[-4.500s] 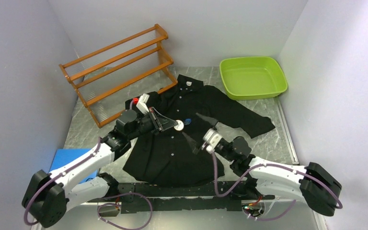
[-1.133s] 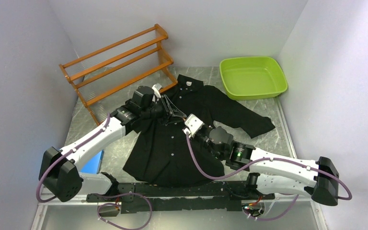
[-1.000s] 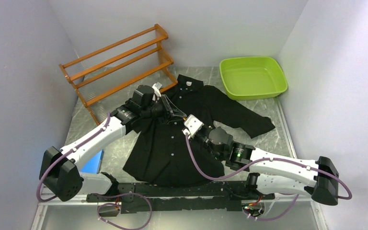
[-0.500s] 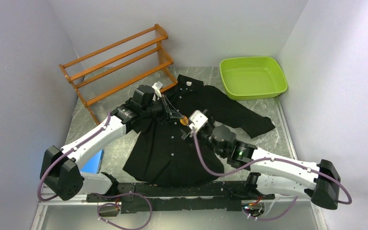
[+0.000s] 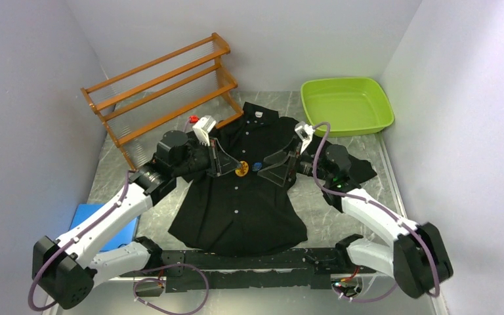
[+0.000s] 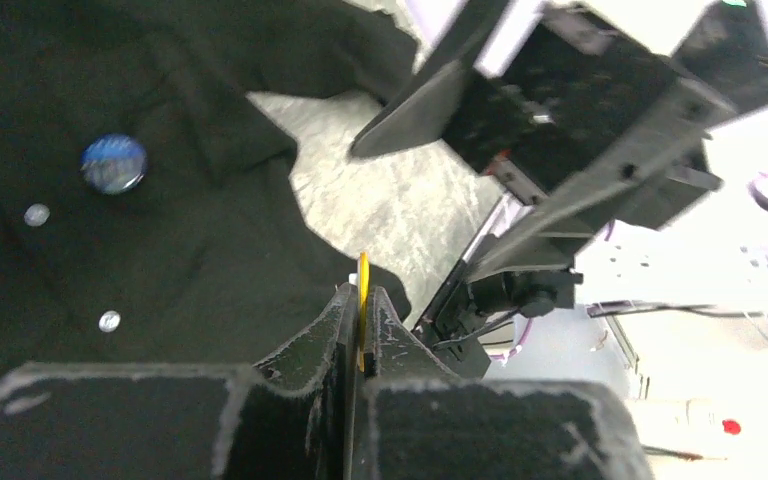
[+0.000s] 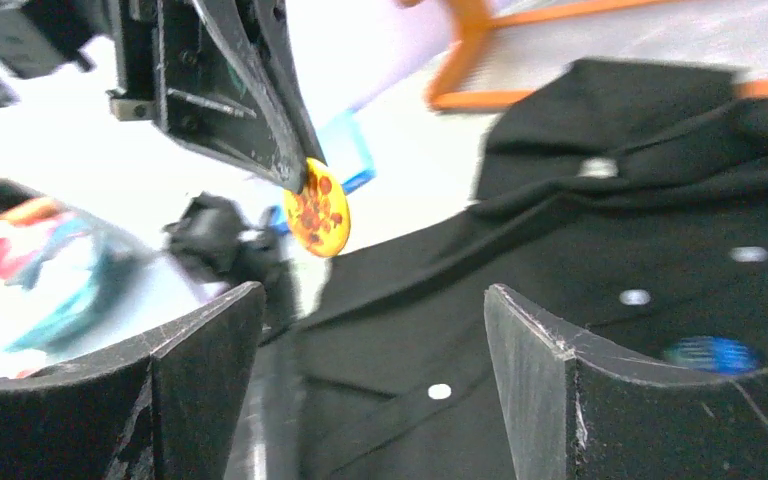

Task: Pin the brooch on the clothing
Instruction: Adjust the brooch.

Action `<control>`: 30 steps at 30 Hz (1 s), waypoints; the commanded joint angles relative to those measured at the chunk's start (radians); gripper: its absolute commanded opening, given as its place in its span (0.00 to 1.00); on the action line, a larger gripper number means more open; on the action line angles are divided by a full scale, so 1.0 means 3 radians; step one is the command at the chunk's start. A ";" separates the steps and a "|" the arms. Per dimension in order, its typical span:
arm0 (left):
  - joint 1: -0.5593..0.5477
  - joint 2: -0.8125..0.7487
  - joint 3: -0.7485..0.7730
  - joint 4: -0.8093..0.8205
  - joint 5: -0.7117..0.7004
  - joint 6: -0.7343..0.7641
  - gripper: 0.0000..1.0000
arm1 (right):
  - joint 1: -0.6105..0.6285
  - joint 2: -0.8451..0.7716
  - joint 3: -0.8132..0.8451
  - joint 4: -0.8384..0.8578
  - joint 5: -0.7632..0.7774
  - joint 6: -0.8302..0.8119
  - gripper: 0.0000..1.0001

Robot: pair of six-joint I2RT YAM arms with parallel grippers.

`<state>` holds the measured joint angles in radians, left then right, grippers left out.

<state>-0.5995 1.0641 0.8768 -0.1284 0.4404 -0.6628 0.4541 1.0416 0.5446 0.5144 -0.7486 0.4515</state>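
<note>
The clothing (image 5: 249, 203) is a black shirt lying flat on the table, collar at the far end. My left gripper (image 5: 238, 169) is shut on the brooch (image 5: 241, 172), a round yellow-orange badge held well above the shirt's chest. That brooch (image 6: 363, 295) shows edge-on between the left fingers, and face-on in the right wrist view (image 7: 317, 215). My right gripper (image 5: 272, 168) stands open a little to its right, nothing between its fingers (image 7: 205, 340). A blue round badge (image 5: 256, 166) sits on the shirt between the two grippers.
An orange wooden rack (image 5: 164, 85) stands at the back left. At the back right is a green tub (image 5: 346, 105). A blue flat object (image 5: 95, 220) lies by the left arm. The shirt's right sleeve (image 5: 351, 167) spreads toward the tub.
The right gripper opened, let go of the brooch and drew back to the right. The left gripper closed on the brooch and pulled slightly toward the near left with it.
</note>
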 commanded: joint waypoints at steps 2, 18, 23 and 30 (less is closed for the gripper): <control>0.0004 -0.0196 -0.0110 0.0694 0.0520 0.0386 0.03 | -0.0052 0.0500 -0.0207 0.2347 -0.1196 0.1753 0.79; -0.0001 -0.0008 -0.0108 0.1077 0.0983 0.0151 0.03 | 0.0117 0.0557 0.0313 0.0823 -0.0888 0.0975 0.51; 0.0000 -0.0007 -0.0125 0.1089 0.0974 0.0149 0.03 | 0.0117 0.0695 0.0351 0.1045 -0.0991 0.1123 0.29; 0.0001 -0.0025 -0.0139 0.0901 0.0885 0.0309 0.03 | 0.0117 0.0849 0.0297 0.1678 -0.1096 0.1502 0.00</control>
<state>-0.5922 1.0687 0.8383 0.1379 0.6979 -0.5991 0.4877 1.2823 0.6121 0.8803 -1.0760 0.8577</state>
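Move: At the right hand's open fingers, the orange brooch stands about 6 cm to the left, 2 cm back and roughly 1 cm lower. From the right hand, the blue badge lies some 11 cm ahead, 1 cm left and 24 cm below, with the black shirt's middle about 8 cm ahead, 7 cm left and at that same depth. The left hand already holds the brooch, its middle level fore-and-aft, about 1 cm right and 1 cm below. Sweeping back about 5 cm while edging left and up some 3 cm, the right hand turns about 20 degrees counter-clockwise, eases 1 cm forward again and shuts its wide-open fingers on the brooch's free edge. The left keeps its pinch and brings the brooch up 4 cm, slightly back and right towards the right fingertips, turning about 15 degrees clockwise. ##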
